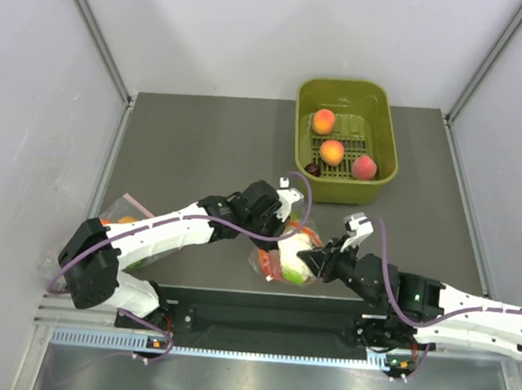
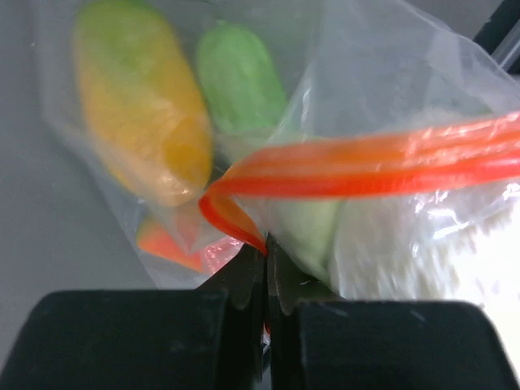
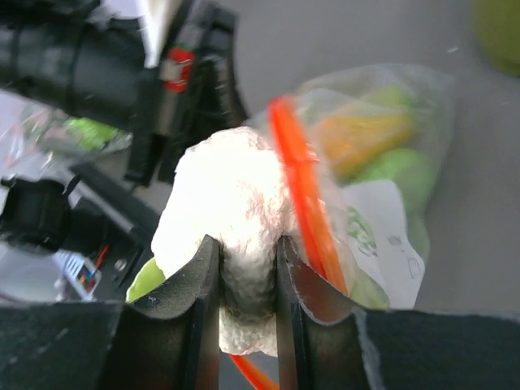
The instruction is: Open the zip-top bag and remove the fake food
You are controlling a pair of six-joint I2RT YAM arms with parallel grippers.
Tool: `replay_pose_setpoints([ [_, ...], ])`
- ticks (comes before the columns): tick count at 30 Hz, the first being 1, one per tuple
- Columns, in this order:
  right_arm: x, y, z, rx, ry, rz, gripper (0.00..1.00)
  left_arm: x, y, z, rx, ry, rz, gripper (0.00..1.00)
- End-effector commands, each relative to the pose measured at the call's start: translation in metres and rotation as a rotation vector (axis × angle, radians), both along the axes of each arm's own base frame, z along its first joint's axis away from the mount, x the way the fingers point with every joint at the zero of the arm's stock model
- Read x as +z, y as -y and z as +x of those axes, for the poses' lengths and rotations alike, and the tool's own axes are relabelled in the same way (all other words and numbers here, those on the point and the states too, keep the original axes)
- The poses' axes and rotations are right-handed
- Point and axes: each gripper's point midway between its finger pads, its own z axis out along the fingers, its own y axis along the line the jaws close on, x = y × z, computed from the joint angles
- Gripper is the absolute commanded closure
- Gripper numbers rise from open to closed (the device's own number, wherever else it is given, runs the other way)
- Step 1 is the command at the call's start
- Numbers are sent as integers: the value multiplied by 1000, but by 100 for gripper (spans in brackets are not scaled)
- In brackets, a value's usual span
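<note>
The zip-top bag (image 1: 269, 264) lies near the table's front edge, between my two grippers. My left gripper (image 2: 266, 248) is shut on a fold of its orange-red zip strip (image 2: 366, 166), at the bag's far side in the top view (image 1: 285, 217). Through the clear plastic I see fake food: a yellow-orange piece (image 2: 142, 122), a green oblong piece (image 2: 240, 77) and a red piece (image 2: 175, 244). My right gripper (image 3: 248, 253) is shut on the white cauliflower (image 3: 231, 191) at the bag's mouth, next to the strip (image 3: 301, 195). From above, the right gripper (image 1: 321, 259) touches the cauliflower (image 1: 297, 257).
A green basket (image 1: 385, 137) at the back right holds three peaches (image 1: 332, 151) and a small dark plum (image 1: 312, 169). A second clear bag (image 1: 126, 213) with a pale pink strip lies at the left under my left arm. Walls enclose the table.
</note>
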Motion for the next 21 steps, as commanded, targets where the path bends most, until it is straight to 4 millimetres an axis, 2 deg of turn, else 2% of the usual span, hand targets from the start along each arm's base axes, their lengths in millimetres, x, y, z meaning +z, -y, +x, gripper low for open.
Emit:
replay_pose_setpoints([
  [1, 76, -40, -33, 230, 11, 222, 100, 8, -1, 9, 15, 43, 2, 100],
  [3, 72, -49, -41, 285, -11, 201, 100, 10, -3, 12, 31, 53, 6, 100],
  [6, 80, -56, -60, 400, -14, 215, 100, 11, -8, 18, 57, 67, 11, 100],
  [10, 97, -52, -69, 453, 9, 248, 100, 13, -12, 23, 77, 76, 13, 100],
  [13, 97, -40, -67, 433, 6, 199, 100, 14, -18, 30, 111, 82, 22, 100],
  [17, 112, -15, -61, 378, 46, 215, 100, 15, -24, 37, 151, 78, 27, 100],
  [21, 130, 19, -39, 231, 118, 177, 100, 16, -27, 41, 168, 79, 27, 100],
])
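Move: The cauliflower, already gripped in the right fingers, has its middle some 3 cm ahead and 3 cm left of the right hand, about level with it and still in the bag's mouth. The orange zip edge pinched by the left hand is about 11 cm left, 4 cm ahead and 5 cm below; the mango in the bag is 8 cm ahead, 4 cm left, some 13 cm below. From the left hand, the cauliflower is about 8 cm right, 1 cm back and 4 cm higher. The cauliflower stays clamped in the right fingers as that hand draws it back about 5 cm with a brief swing left, turning some 20 degrees counter-clockwise, then lifts it steeply, some 9 cm in all, easing right again, up and away from the bag mouth. The left hand keeps its pinch on the orange zip edge and carries it left and forward, about 3 cm each. ##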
